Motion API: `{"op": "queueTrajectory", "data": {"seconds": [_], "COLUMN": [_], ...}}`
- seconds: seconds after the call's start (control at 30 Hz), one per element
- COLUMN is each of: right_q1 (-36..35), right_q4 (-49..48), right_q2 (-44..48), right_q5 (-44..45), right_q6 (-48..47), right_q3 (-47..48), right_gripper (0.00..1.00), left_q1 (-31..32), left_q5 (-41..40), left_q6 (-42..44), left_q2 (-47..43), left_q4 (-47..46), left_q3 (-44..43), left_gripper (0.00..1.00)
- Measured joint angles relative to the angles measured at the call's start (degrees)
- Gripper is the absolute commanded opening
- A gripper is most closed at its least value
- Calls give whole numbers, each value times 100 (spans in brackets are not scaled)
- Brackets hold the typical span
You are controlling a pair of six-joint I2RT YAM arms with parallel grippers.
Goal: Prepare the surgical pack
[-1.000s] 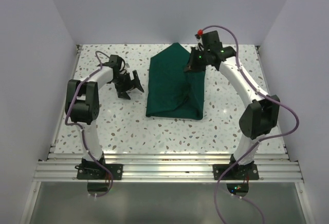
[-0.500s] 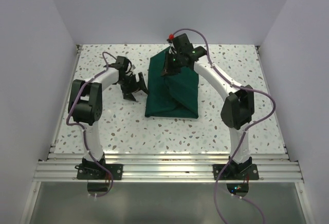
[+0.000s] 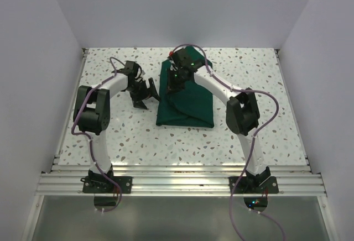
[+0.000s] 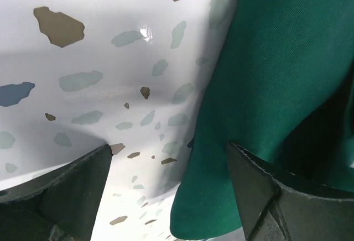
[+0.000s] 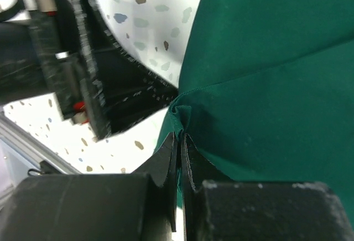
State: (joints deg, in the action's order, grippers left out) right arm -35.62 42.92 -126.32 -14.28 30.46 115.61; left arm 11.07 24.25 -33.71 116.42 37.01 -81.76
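The surgical pack (image 3: 188, 107) is a dark green fabric drape lying partly folded in the middle of the speckled table (image 3: 110, 133). My right gripper (image 3: 173, 83) hangs over its left part, shut on a bunched corner of the drape (image 5: 265, 58); the pinch shows in the right wrist view (image 5: 181, 136). My left gripper (image 3: 145, 94) stands open just left of the drape. In the left wrist view its wide-apart jaws (image 4: 168, 150) straddle the drape's left edge (image 4: 276, 69), with nothing gripped. The left gripper (image 5: 94, 80) also appears close beside the pinched corner.
White walls close in the table on the left, back and right. An aluminium rail (image 3: 177, 174) runs along the near edge by the arm bases. Bare speckled table lies left, right and in front of the drape.
My right gripper has swung left across the drape with the pinched corner, folding the right flap over. The left gripper edged toward the drape's left edge and has stayed open.
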Motion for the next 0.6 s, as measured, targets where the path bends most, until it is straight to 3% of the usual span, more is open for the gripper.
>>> {"op": "queueTrajectory", "data": {"seconds": [0.33,0.4,0.43,0.5,0.6], "right_q1": [-125,-140,-151,-166,-179], "right_q4": [42,35,52,140,328], "right_q2": [-807,-852,-872,-909,-918], "right_q5": [-42,-103,-164,-219,-367], "right_q6": [26,46,33,2,-151], "right_q3": [407,476,542,719,1084], "right_gripper": [0,9,22,33,39], "left_q1": [-98,-190,-254,-345,-439], "left_q5": [0,24,22,-9,-92], "left_q6": [-168,-173,-168,-146,-7], "left_q2": [-138,-221,-258,-280,-280], "left_q4": [-127,-149,-125,-63,146], "left_q3": [216,334,378,385,278], "left_gripper": [91,91,91,92,91]}}
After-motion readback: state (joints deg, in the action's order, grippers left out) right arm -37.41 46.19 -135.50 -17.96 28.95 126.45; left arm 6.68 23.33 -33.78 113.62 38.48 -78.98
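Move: My right hand already holds the green cloth's folded-over corner. The cloth's left edge, where this flap goes, runs about 4 cm to its left, level fore and aft, and some 8 cm below; the cloth's near-left corner is about 14 cm back and 6 cm left. From my open left hand, low beside the cloth, that edge is about 3 cm to the right and 2 cm below, and the near-left corner roughly 10 cm back and 2 cm right. My right hand lowers the pinched corner about 5 cm while edging left to the cloth's left edge, opens about a third to let it go there, then starts back up some 3 cm, still drifting left. My left hand, wide open all along, first waits, then slides left about 3.5 cm, staying low over the table. ##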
